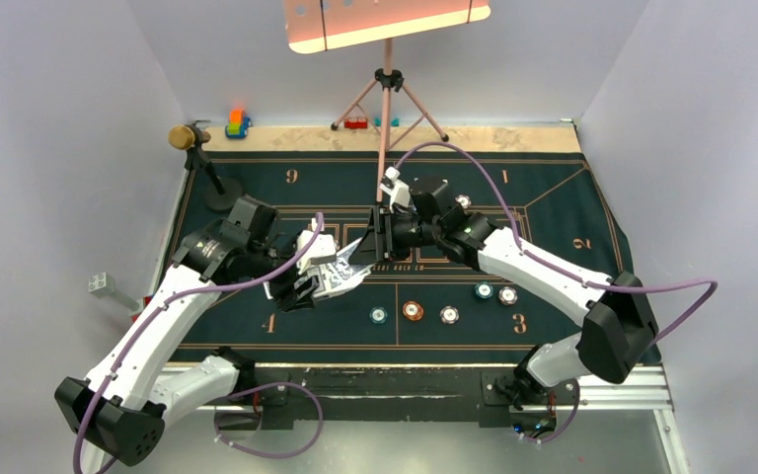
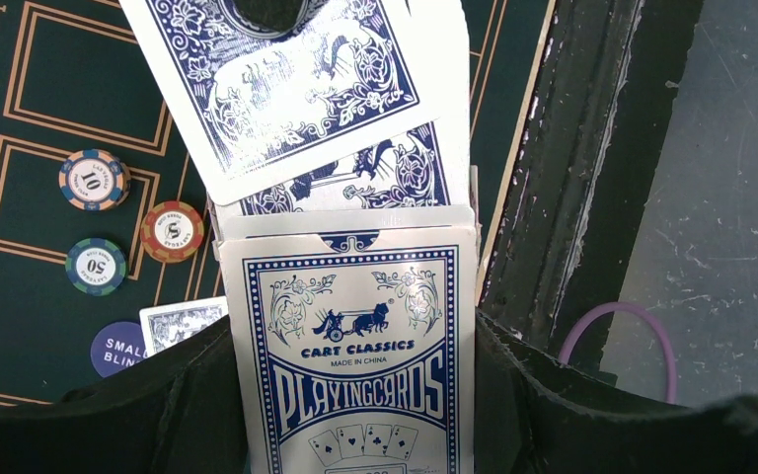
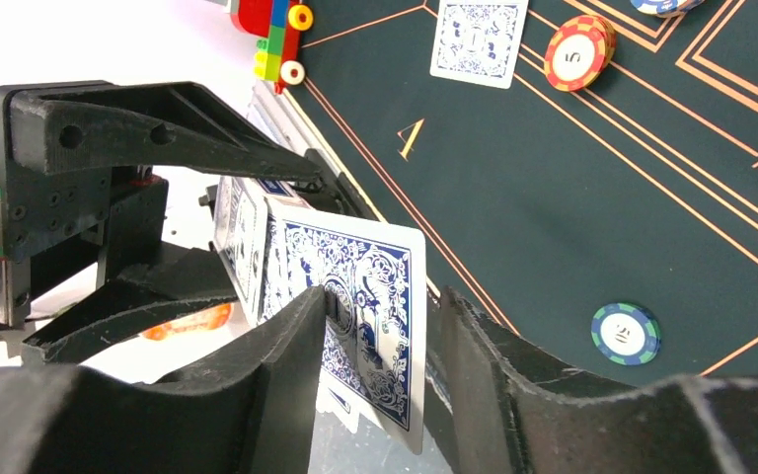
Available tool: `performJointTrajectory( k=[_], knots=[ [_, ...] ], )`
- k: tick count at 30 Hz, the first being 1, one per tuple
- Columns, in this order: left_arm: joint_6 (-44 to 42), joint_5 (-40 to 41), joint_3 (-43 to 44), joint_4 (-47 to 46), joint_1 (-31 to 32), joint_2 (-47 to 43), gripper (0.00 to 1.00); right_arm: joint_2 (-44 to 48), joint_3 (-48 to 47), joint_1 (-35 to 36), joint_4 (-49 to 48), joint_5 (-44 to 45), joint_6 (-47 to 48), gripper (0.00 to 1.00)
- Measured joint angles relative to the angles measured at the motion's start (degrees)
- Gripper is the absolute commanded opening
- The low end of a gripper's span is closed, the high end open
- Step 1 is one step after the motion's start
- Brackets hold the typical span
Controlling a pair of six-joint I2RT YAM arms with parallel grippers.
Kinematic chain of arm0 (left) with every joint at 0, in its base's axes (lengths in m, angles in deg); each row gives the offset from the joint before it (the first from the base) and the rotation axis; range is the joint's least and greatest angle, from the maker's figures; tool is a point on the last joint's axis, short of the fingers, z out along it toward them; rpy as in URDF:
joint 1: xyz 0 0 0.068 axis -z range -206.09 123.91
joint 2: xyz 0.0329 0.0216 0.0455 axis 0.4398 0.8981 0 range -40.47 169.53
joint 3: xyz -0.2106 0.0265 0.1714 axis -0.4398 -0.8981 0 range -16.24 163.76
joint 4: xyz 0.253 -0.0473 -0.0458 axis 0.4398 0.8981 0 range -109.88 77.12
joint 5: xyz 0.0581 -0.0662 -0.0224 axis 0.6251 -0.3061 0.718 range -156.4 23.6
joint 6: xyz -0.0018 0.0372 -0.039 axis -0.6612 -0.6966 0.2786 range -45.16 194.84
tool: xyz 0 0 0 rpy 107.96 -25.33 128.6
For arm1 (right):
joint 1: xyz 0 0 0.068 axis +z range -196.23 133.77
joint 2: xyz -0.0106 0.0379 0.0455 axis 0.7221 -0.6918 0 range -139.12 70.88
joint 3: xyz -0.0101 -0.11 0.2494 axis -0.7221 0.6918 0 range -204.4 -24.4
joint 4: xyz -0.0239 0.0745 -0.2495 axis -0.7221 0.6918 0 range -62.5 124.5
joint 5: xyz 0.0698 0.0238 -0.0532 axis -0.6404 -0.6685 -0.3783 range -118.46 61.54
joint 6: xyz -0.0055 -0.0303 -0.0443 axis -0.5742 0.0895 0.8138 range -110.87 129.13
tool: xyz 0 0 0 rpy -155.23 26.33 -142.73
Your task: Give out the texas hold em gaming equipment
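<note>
My left gripper is shut on a blue and white playing-card box, held above the green felt. Blue-backed cards stick out of its open end. My right gripper stands open around the outermost card; the card rests against one finger, with a gap to the other. In the top view the two grippers meet near the mat's middle. One card lies face down by the "4". Several poker chips sit in a row on the felt, and others show in the left wrist view.
A gold-headed microphone on a black base stands at the back left. Colourful toy blocks and a tripod sit behind the mat. The black table rail runs along the near edge.
</note>
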Motion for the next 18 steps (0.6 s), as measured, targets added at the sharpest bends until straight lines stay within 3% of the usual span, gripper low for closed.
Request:
performJointTrajectory(
  k=[11, 18],
  knots=[
    [0.00, -0.22, 0.00, 0.13, 0.00, -0.02, 0.00, 2.62, -1.77, -0.33, 3.93, 3.69, 2.25, 0.41],
    [0.00, -0.22, 0.00, 0.15, 0.02, -0.02, 0.00, 3.67, -3.45, -0.48, 6.23, 6.40, 4.09, 0.20]
  ],
)
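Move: The top card of the fan sticking out of the box has its middle practically at the right hand's fingertips, perhaps 1 cm left, 1 cm back and 1 cm below. From that hand the card box is about 10 cm left, 6 cm back and slightly lower; the near green chip is on the table some 3 cm right, 8 cm back and 17 cm down. From the left hand, gripping the box, the top card is roughly 9 cm right, 5 cm ahead and slightly higher. Up, to the right and somewhat forward, the right hand draws about 3 cm away from the box, one finger on the top card's face and the other behind it. It turns by less than 10 degrees while its half-open fingers close by about half their gap onto the card. The left hand stays put, keeping its grip on the box. ##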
